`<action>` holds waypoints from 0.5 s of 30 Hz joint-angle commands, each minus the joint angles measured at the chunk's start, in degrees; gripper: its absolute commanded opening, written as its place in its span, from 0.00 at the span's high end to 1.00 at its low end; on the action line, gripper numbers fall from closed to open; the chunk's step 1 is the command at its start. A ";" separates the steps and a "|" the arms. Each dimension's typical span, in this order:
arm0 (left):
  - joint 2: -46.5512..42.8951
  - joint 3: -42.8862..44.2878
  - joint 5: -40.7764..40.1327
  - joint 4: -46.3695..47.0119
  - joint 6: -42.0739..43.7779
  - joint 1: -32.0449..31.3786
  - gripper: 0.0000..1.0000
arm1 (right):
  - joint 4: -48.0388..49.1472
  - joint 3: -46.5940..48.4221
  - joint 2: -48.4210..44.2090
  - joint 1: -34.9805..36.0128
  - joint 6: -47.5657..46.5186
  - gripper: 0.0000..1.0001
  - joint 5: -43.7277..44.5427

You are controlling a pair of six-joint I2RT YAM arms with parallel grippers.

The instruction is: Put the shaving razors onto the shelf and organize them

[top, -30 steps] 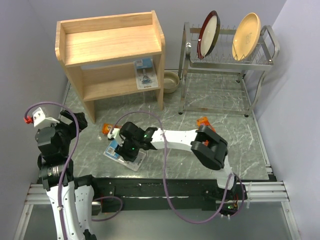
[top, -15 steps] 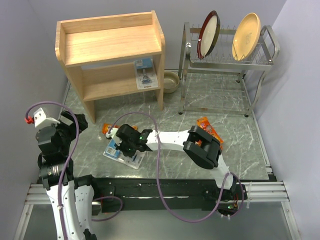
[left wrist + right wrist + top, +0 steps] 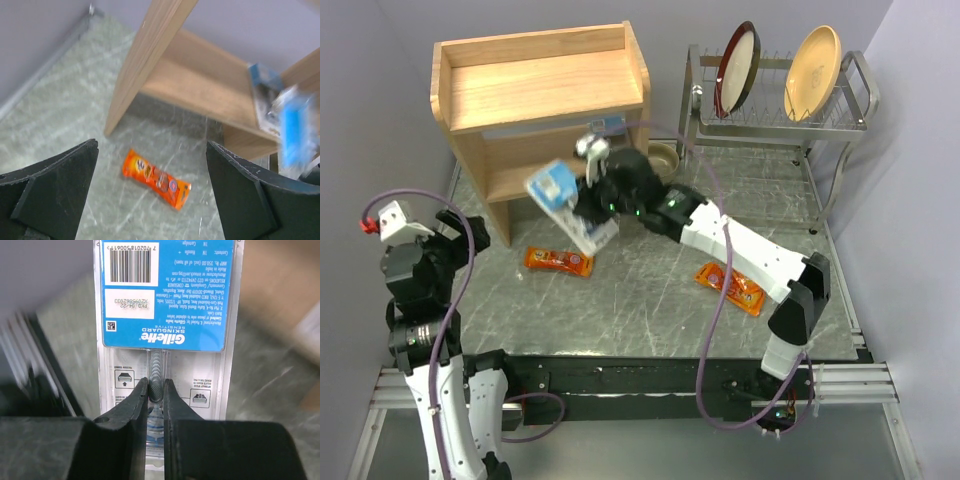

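Note:
My right gripper is shut on a clear blister razor pack with a blue-white card and holds it in the air in front of the wooden shelf's lower tier. In the right wrist view the fingers pinch the razor handle through the pack. A second blister pack lies on the lower tier at its right end. One orange pack lies on the table near the shelf and also shows in the left wrist view. Another orange pack lies to the right. My left gripper is open and empty, above the table at the left.
A metal wire dish rack with two plates stands at the back right. A bowl sits between the shelf and the rack. The shelf's front side panel stands close ahead of the left gripper.
My right gripper lifted the blister pack off the table near the front and carried it back and up towards the shelf's lower tier. Both orange packs are now uncovered. The left arm shifted slightly.

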 commanded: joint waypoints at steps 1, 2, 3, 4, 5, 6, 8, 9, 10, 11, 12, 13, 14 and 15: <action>1.36 4.14 1.45 0.98 4.63 -0.05 0.06 | 0.70 11.84 5.53 -0.10 8.63 1.00 8.73; 1.36 4.40 1.98 0.89 4.71 -0.05 0.06 | 0.69 13.28 8.07 -0.10 9.25 1.00 11.00; 1.53 4.67 2.42 0.72 4.54 -0.05 0.06 | 0.95 14.60 9.05 -0.19 10.30 1.00 12.07; 2.32 5.02 3.47 0.19 4.37 0.03 0.06 | 1.22 16.96 10.02 -0.19 10.83 1.00 12.95; 2.67 5.72 4.01 0.01 4.19 0.12 0.06 | 1.39 18.37 12.29 -0.19 11.18 1.00 14.18; 2.85 5.90 4.45 -0.16 4.19 0.30 0.06 | 1.14 19.78 13.53 -0.19 11.97 1.00 15.93; 3.38 6.16 4.89 -0.25 4.80 0.38 0.01 | 1.39 22.95 16.26 -0.28 12.33 1.00 17.35; 3.47 6.16 5.15 -0.25 5.06 0.38 0.01 | 1.57 23.57 16.97 -0.37 12.24 1.00 18.05; 3.73 6.16 5.33 -0.34 5.24 0.47 0.01 | 1.66 24.62 17.58 -0.28 12.33 1.00 18.32; 3.91 5.99 6.29 -0.51 5.59 0.47 0.01 | 1.83 24.98 18.55 -0.37 12.24 1.00 18.32; 3.82 5.73 6.73 -0.43 5.59 0.39 0.01 | 2.01 25.42 18.99 -0.46 12.33 1.00 18.58; 3.65 5.38 7.17 -0.34 5.51 0.38 0.01 | 2.45 26.03 19.34 -0.63 12.33 1.00 18.76; 3.56 4.59 7.96 -0.34 5.07 0.47 0.01 | 3.23 26.30 20.13 -0.89 12.16 1.00 19.11; 3.47 4.23 8.66 -0.34 4.81 0.39 0.02 | 3.59 26.73 20.66 -1.07 11.98 1.00 19.46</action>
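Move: The closed right gripper already holds the second razor pack high over the table. The free spot on the lower shelf lies about 23 cm ahead of it, 6 cm to its left and 11 cm below. The shelved razor rests some 12 cm to the right of that spot and slightly farther out; the orange packet lies on the table about 6 cm ahead of the gripper, 6 cm left and 28 cm below. From the idle left gripper, the spot is roughly 29 cm ahead, 18 cm right and 13 cm below. Keep the razor pack pinched and carry it with the right gripper forward about 9 cm and left some 5 cm towards the lower shelf, beside the shelved razor. Arc up roughly 6 cm first, then sink to finish a little lower than you began, turning the hand some 20 degrees clockwise as you go. ##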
